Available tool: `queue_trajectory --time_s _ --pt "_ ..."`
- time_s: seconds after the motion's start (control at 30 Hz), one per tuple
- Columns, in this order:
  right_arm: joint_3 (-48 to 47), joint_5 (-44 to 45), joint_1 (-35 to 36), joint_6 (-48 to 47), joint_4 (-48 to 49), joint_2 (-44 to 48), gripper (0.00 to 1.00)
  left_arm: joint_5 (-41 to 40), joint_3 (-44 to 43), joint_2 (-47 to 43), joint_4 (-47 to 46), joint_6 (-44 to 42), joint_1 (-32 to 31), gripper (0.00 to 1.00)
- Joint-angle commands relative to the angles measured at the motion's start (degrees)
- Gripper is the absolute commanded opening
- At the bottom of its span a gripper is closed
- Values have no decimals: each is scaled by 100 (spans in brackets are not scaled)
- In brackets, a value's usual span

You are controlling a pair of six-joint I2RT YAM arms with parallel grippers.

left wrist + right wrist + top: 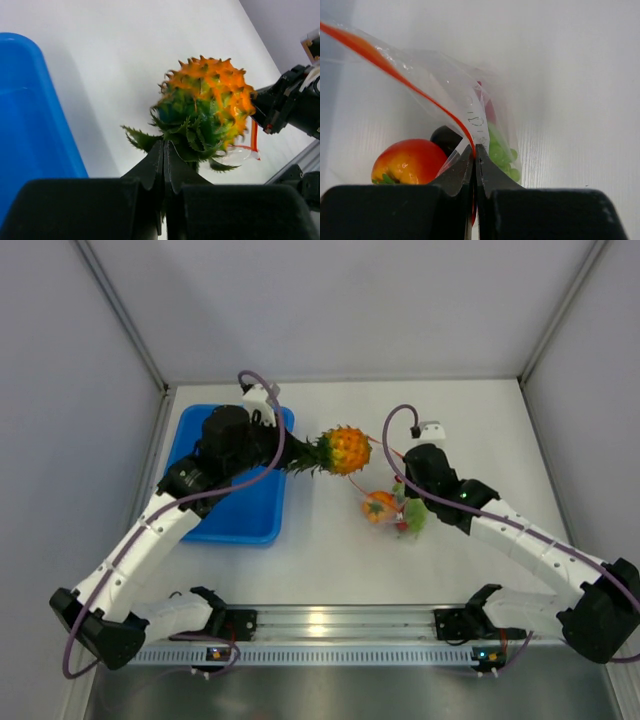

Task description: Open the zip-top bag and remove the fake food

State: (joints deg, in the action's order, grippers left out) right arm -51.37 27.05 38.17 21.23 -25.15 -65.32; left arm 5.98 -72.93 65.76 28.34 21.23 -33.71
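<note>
My left gripper is shut on the green leaf crown of a fake pineapple, which hangs in the air between the blue tray and the bag. The clear zip-top bag lies at the table's middle with its orange-red zip strip lifted. My right gripper is shut on that zip edge. Inside the bag sit an orange-red tomato-like piece, a dark piece, green pieces and a red piece.
A blue rectangular tray stands at the left, partly under my left arm. Grey walls close the table at the left, right and back. The metal rail with both arm bases runs along the near edge.
</note>
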Motion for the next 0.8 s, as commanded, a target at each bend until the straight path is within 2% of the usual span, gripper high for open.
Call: queue_trajectory --time_s 0.0,0.1,0.13,0.37,0.77 --pt "-101 -41 -64 83 89 -33 0 -264 -55 -335 -197 56 128 0" --pt "-127 -86 -64 91 98 -33 0 -535 -73 -370 -197 126 137 0" --pt "-136 -77 -64 91 89 -33 0 -963 -55 -388 -180 179 137 0" --pt "-171 -59 -73 56 -16 107 0 -2486 94 -564 66 285 277 0" --pt "-189 -24 -82 -14 -298 564 0 -2576 595 -415 67 285 1244 0"
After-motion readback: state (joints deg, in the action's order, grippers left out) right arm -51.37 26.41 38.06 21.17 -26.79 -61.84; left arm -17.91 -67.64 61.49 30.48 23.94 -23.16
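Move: The left hand already has the pineapple by its leaves, clear of the bag. The blue tray it is bound for has its middle about 19 cm to the left, 5 cm ahead and some 29 cm below. The open bag with the tomato and the rest stands roughly 20 cm to this hand's right, 3 cm nearer the base and 25 cm down. From the right hand, which pinches the bag's rim, the tray lies about 43 cm left, 7 cm ahead and 16 cm below. Leftward, about 13 cm, and some 4 cm forward, the left hand carries the pineapple away from the bag and over the tray, first rising a couple of centimetres, then sinking about 4 cm. Its wrist swings some 35 degrees counter-clockwise on the way, while the shut fingers keep the leaves pinched. The right hand keeps its pinch on the bag's rim, nearly still. ##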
